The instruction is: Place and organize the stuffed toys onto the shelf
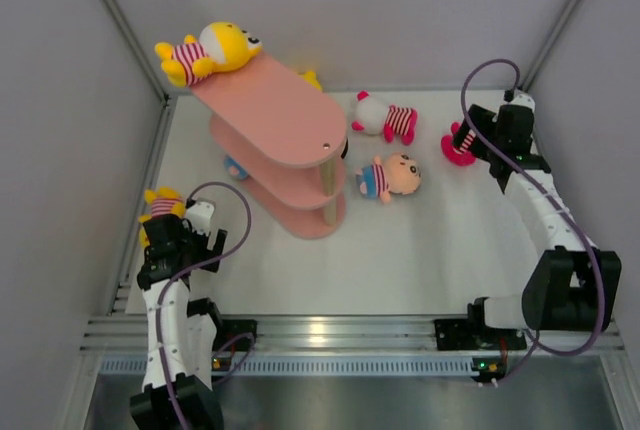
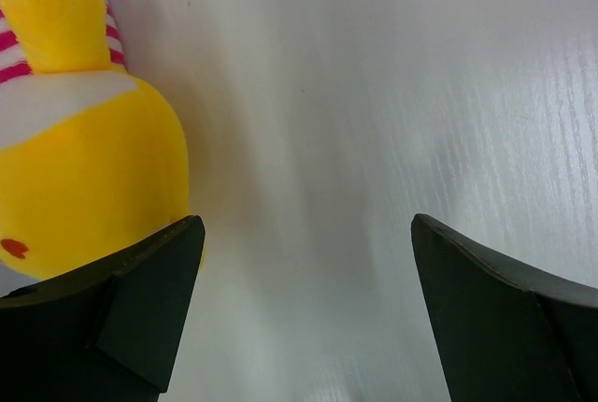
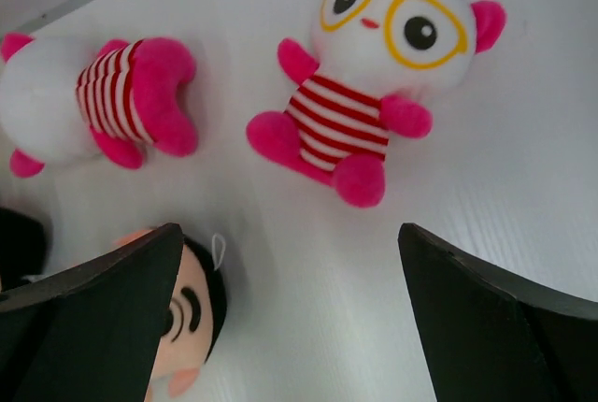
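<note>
The pink three-tier shelf (image 1: 272, 120) stands at the back left, with a yellow stuffed toy (image 1: 212, 50) lying on its top board. Another yellow toy (image 1: 160, 204) (image 2: 84, 168) lies just left of my open left gripper (image 1: 172, 224) (image 2: 304, 266), beside the left finger (image 2: 149, 299). Two pink toys (image 1: 385, 118) (image 1: 458, 146) and a beige-headed blue-shirted toy (image 1: 392, 176) lie on the table right of the shelf. My right gripper (image 1: 480, 136) (image 3: 290, 271) hangs open above them: the glasses-faced pink toy (image 3: 374, 75) ahead, the other pink one (image 3: 93, 107) to the left, the beige head (image 3: 182, 327) by its left finger.
A blue toy (image 1: 235, 165) peeks out from under the shelf's lower boards, and a yellow bit (image 1: 312, 78) shows behind the shelf. Grey walls close in the white table (image 1: 400, 250) on three sides. A metal rail (image 1: 330, 335) runs along the near edge.
</note>
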Motion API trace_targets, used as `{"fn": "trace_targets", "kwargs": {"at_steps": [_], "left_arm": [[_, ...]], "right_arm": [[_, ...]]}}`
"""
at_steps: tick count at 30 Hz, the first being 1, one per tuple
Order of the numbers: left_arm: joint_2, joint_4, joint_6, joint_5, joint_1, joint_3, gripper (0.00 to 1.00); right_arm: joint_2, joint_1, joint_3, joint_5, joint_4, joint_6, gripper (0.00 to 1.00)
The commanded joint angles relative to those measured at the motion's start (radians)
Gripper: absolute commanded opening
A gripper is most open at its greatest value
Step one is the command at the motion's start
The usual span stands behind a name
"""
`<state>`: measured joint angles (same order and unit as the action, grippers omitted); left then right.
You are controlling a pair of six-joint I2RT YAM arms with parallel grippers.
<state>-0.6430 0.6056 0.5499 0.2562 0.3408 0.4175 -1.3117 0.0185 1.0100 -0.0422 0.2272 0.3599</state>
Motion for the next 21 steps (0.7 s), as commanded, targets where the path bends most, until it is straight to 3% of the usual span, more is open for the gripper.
{"fn": "trace_targets", "kwargs": {"at_steps": [1,10,13,16,21], "left_arm": [[0.0,0.002,0.015,-0.005,0.004,0.044,0.99],[-0.05,0.002,-0.004,-0.047,0.003,0.052,0.99],[-0.055,0.002,-0.008,-0.058,0.003,0.05,0.99],[-0.055,0.002,-0.01,-0.058,0.004,0.05,0.99],[-0.05,0.002,-0.01,-0.061,0.003,0.05,0.98]], "right_arm": [[-0.144,0.07,0.117,-0.039,0.014,-0.038,0.99],[-0.421,0.089,0.203,0.066,-0.089,-0.082,0.92],[-0.486,0.089,0.22,0.077,-0.118,-0.085,0.8],[-0.495,0.092,0.205,0.073,-0.179,-0.091,0.56],[-0.459,0.093,0.187,0.062,-0.218,-0.139,0.06]]}}
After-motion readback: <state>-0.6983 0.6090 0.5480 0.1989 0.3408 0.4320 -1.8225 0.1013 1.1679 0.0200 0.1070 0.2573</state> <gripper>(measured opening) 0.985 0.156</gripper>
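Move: The pink panda toy lies some 12 cm ahead of the right hand, about 4 cm to its right and 14 cm below, its legs nearest. At much the same depth, another pink-footed panda is about 14 cm ahead and 17 cm to the left, and the boy doll is level with the hand, roughly 15 cm left. From the left hand, the pink panda toy lies some 31 cm ahead, 58 cm right and 3 cm below. Down about 13 cm, and forward some 7 cm in all, the right hand drops to the near leg of the pink panda toy, easing about 4 cm right early on while the fingers tip some 15 degrees steeper. The wide-open fingers close late in the descent and pinch the pink leg near its foot, with the hand starting to rise by about a centimetre at the end. ##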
